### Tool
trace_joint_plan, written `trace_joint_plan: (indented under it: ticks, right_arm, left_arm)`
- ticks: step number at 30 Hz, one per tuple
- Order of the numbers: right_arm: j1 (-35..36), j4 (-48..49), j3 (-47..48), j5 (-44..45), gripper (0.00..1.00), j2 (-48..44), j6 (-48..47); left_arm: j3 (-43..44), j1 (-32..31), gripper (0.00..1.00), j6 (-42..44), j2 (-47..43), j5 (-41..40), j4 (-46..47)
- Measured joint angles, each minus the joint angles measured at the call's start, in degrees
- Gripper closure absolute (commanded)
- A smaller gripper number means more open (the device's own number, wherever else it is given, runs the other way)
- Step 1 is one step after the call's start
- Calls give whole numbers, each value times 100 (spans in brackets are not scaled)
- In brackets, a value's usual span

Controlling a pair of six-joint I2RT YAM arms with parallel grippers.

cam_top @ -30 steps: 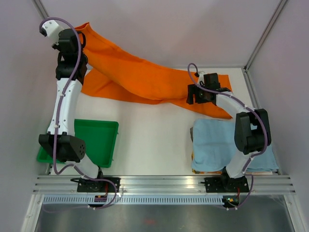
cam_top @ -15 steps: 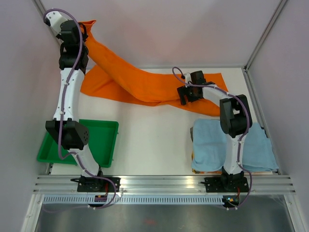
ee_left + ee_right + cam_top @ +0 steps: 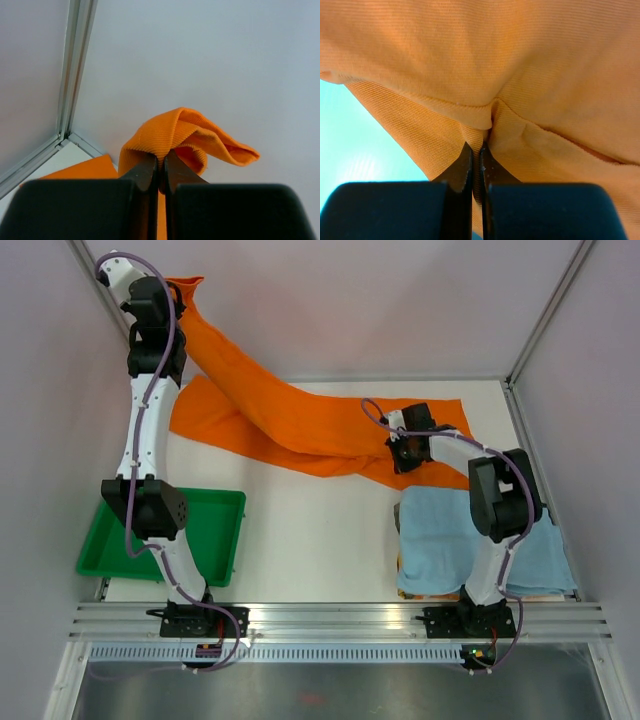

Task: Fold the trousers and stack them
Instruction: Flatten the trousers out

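The bright orange trousers (image 3: 290, 420) stretch across the back of the table from far left to right. My left gripper (image 3: 178, 292) is raised at the far left corner, shut on one end of a leg, whose fabric (image 3: 175, 135) bulges above the closed jaws (image 3: 161, 165). My right gripper (image 3: 400, 455) is down on the trousers near the right end, its jaws shut on a pinch of orange fabric (image 3: 485, 135) at a seam (image 3: 481, 150). One leg hangs from the left gripper and drapes diagonally down to the table.
A green tray (image 3: 205, 530) sits at the near left by the left arm's base. A light blue cloth (image 3: 450, 540) lies at the near right over other folded cloths. Grey walls and metal frame posts (image 3: 540, 320) enclose the table.
The right gripper moved a little right and down onto the trousers and closed on the fabric; it was open before. The left gripper rose slightly higher with the leg end.
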Motion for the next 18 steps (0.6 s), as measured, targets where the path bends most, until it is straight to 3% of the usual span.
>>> trace_joint_plan:
  ticks: [7, 10, 11, 14, 18]
  right_arm:
    - [-476, -892, -835, -852, 99, -1550, -35]
    - [-981, -918, -929, -1113, 70, -2485, -13]
    - [-1084, -914, -927, -1117, 53, -2732, -15]
    - [-1117, -966, -737, -1161, 25, -2935, 20]
    - [-1067, -1314, 0, -1453, 7, -2194, 70]
  left_arm:
    - [4, 0, 98, 326, -133, -11, 103]
    - [7, 0, 98, 479, -269, -9, 190]
    - [7, 0, 98, 520, -317, -7, 256]
    - [-55, 0, 98, 586, -442, 55, 505]
    - [-319, 0, 98, 588, -535, 369, 737]
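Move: My right fingers are already shut on the trousers' near edge, right at their tips. From that hand, the middle of the blue stack lies about 18 cm back and 17 to the right, and the trousers' waist end some 6 ahead and 8 right. My left hand holds one leg's end at its tips, high up; the other leg's end is about 7 cm right and 45 below it, and the right hand's pinch some 15 back, 50 right and 44 below. I drag the pinched edge back towards the blue stack by about 6 cm with my right hand, then swing that hand up some 14 cm and a few to the right, opening the fingers on the way so the cloth comes free. My left hand keeps its leg end pinched, rising about 5 cm and easing back a little. ##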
